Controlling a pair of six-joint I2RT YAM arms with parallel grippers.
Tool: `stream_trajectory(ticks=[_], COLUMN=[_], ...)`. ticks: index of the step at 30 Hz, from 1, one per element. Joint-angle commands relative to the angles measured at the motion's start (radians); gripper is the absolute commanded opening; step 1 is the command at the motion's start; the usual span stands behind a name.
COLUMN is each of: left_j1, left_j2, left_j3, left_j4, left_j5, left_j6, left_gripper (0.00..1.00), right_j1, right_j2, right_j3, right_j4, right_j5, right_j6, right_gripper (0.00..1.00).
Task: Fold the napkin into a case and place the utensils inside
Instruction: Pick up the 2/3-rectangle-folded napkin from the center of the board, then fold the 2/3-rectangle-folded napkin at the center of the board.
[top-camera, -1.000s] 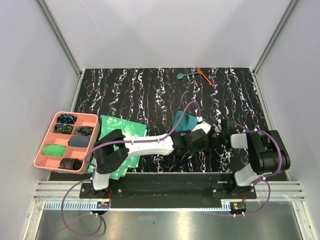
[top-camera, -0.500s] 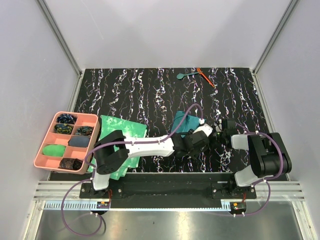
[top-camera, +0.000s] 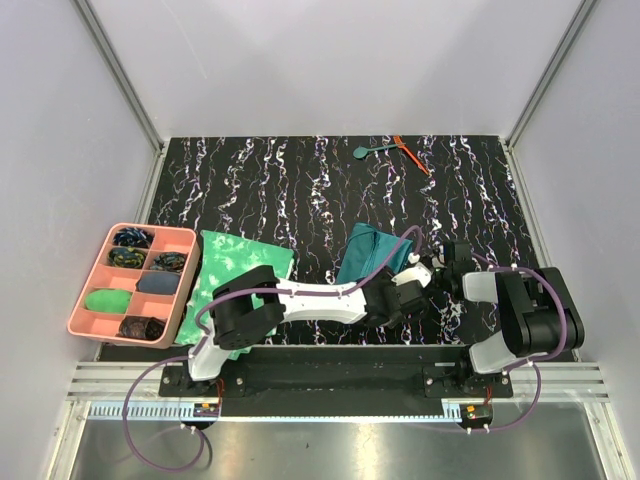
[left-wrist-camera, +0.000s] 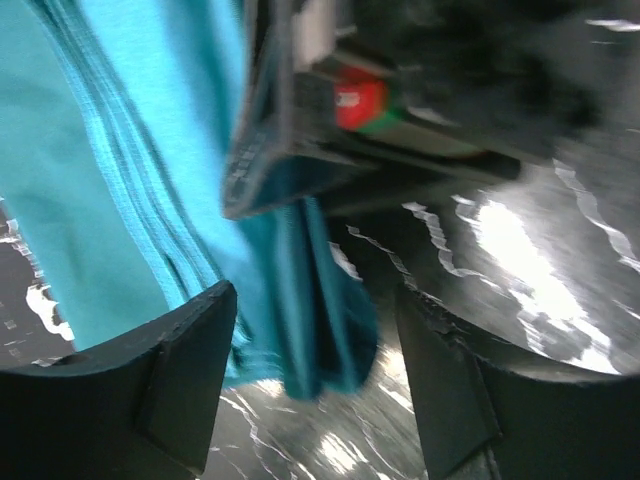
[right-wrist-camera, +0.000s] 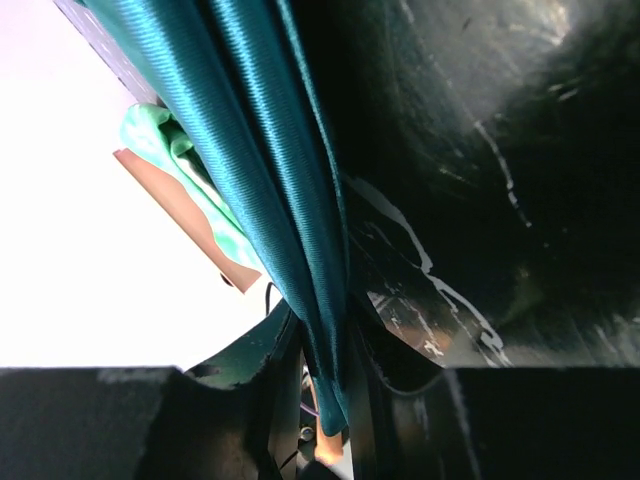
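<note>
The dark teal napkin (top-camera: 368, 250) lies folded near the middle of the table, its near corner lifted. My right gripper (right-wrist-camera: 335, 385) is shut on that corner, and the cloth (right-wrist-camera: 260, 150) runs up from its jaws in tight folds. In the top view the right gripper (top-camera: 432, 268) sits at the napkin's near right corner. My left gripper (left-wrist-camera: 315, 370) is open, with the napkin's hanging end (left-wrist-camera: 300, 330) between its fingers but apart from both. From above, the left gripper (top-camera: 405, 288) is at the napkin's near right corner. The teal spoon (top-camera: 368, 151) and orange-red utensil (top-camera: 411, 155) lie at the far edge.
A pink compartment tray (top-camera: 100, 262) with small items stands at the left edge. A light green tie-dye cloth lies beside it, partly under the left arm. The left arm stretches across the near part of the table to the right arm.
My left gripper has opened and let go of the napkin, moving down toward the table. My right gripper has shut on the napkin's corner. More of the napkin shows from above.
</note>
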Motion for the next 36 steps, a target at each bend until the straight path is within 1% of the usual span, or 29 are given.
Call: stream_trajectory(ticks=[1,2,5,6,7,8,9,11,12,14,16,17,18,21,25,28,33,36], left_j1=[0.004,0.004,0.005,0.004,0.004,0.004,0.005,0.005,0.004,0.005,0.005,0.005,0.005,0.005,0.007,0.005,0.005,0.007], left_j2=[0.014,0.016,0.019,0.016,0.008,0.004,-0.004,-0.021,-0.031,-0.041,-0.051,-0.056,-0.067,-0.09,-0.114,-0.128,-0.143,-0.153], left_j3=[0.042,0.044,0.053,0.055,0.052,0.049,0.039,0.029,0.02,0.01,0.001,-0.002,-0.01,-0.019,-0.023,-0.022,-0.034,-0.046], left_j4=[-0.01,-0.006,0.002,0.005,0.007,0.013,0.014,0.02,0.023,0.027,0.025,0.025,0.025,0.023,0.022,0.02,0.019,0.02], left_j5=[-0.158,-0.173,-0.172,-0.17,-0.167,-0.164,-0.161,-0.152,-0.146,-0.126,-0.117,-0.114,-0.115,-0.118,-0.115,-0.098,-0.086,-0.08], left_j6=[-0.002,-0.003,0.0,0.0,0.0,0.0,0.0,-0.002,-0.002,-0.002,-0.005,-0.005,-0.006,0.0,0.006,0.006,0.014,0.014], left_gripper=[0.66,0.65,0.57,0.48,0.44,0.37,0.27,0.2,0.14,0.09,0.05,0.04,0.03,0.0,0.0,0.0,0.0,0.0], right_j1=[0.008,0.006,0.008,0.006,0.008,0.006,0.008,0.006,0.006,0.006,0.006,0.005,0.006,0.006,0.005,-0.006,-0.06,-0.092], right_j2=[-0.042,-0.047,-0.053,-0.056,-0.054,-0.05,-0.044,-0.018,-0.007,0.024,0.053,0.062,0.067,0.067,0.058,0.071,0.076,0.067], right_j3=[-0.006,-0.009,-0.011,-0.012,-0.008,-0.003,0.006,0.017,0.035,0.057,0.08,0.093,0.095,0.098,0.1,0.118,0.166,0.167], right_j4=[0.011,0.012,0.018,0.017,0.015,0.0,0.0,0.0,0.0,-0.006,-0.006,-0.005,-0.005,-0.019,-0.04,-0.063,-0.141,-0.147], right_j5=[0.001,0.001,0.0,0.003,0.006,0.017,0.018,0.02,0.024,0.035,0.041,0.04,0.04,0.044,0.058,0.066,0.07,0.09], right_j6=[0.038,0.043,0.049,0.046,0.04,0.02,0.011,-0.029,-0.046,-0.103,-0.138,-0.15,-0.158,-0.186,-0.206,-0.238,-0.316,-0.336], right_gripper=[0.29,0.29,0.3,0.3,0.31,0.31,0.32,0.34,0.35,0.38,0.47,0.52,0.59,0.67,0.71,0.72,0.72,0.75])
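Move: The left hand, open, stands at the gathered near end of the folded napkin; the napkin's middle lies about 6 cm ahead and 5 cm left of it, some 2 cm lower. The green cloth is roughly 37 cm left and 2 cm back; the spoon about 36 cm ahead and 2 cm left, the orange utensil 33 cm ahead and 8 cm right. From the right hand, already on the napkin, its middle is about 1 cm ahead and 5 cm left. Forward and a little left, under 2 cm, the left hand eases onto the napkin's gathered near end, shuts its fingers on it, holds there briefly, then lifts straight up about 4 cm. As the left grip closes, the right fingers spread wide around the cloth and the right hand goes some 3 cm forward, finally drifting slightly to the right. ##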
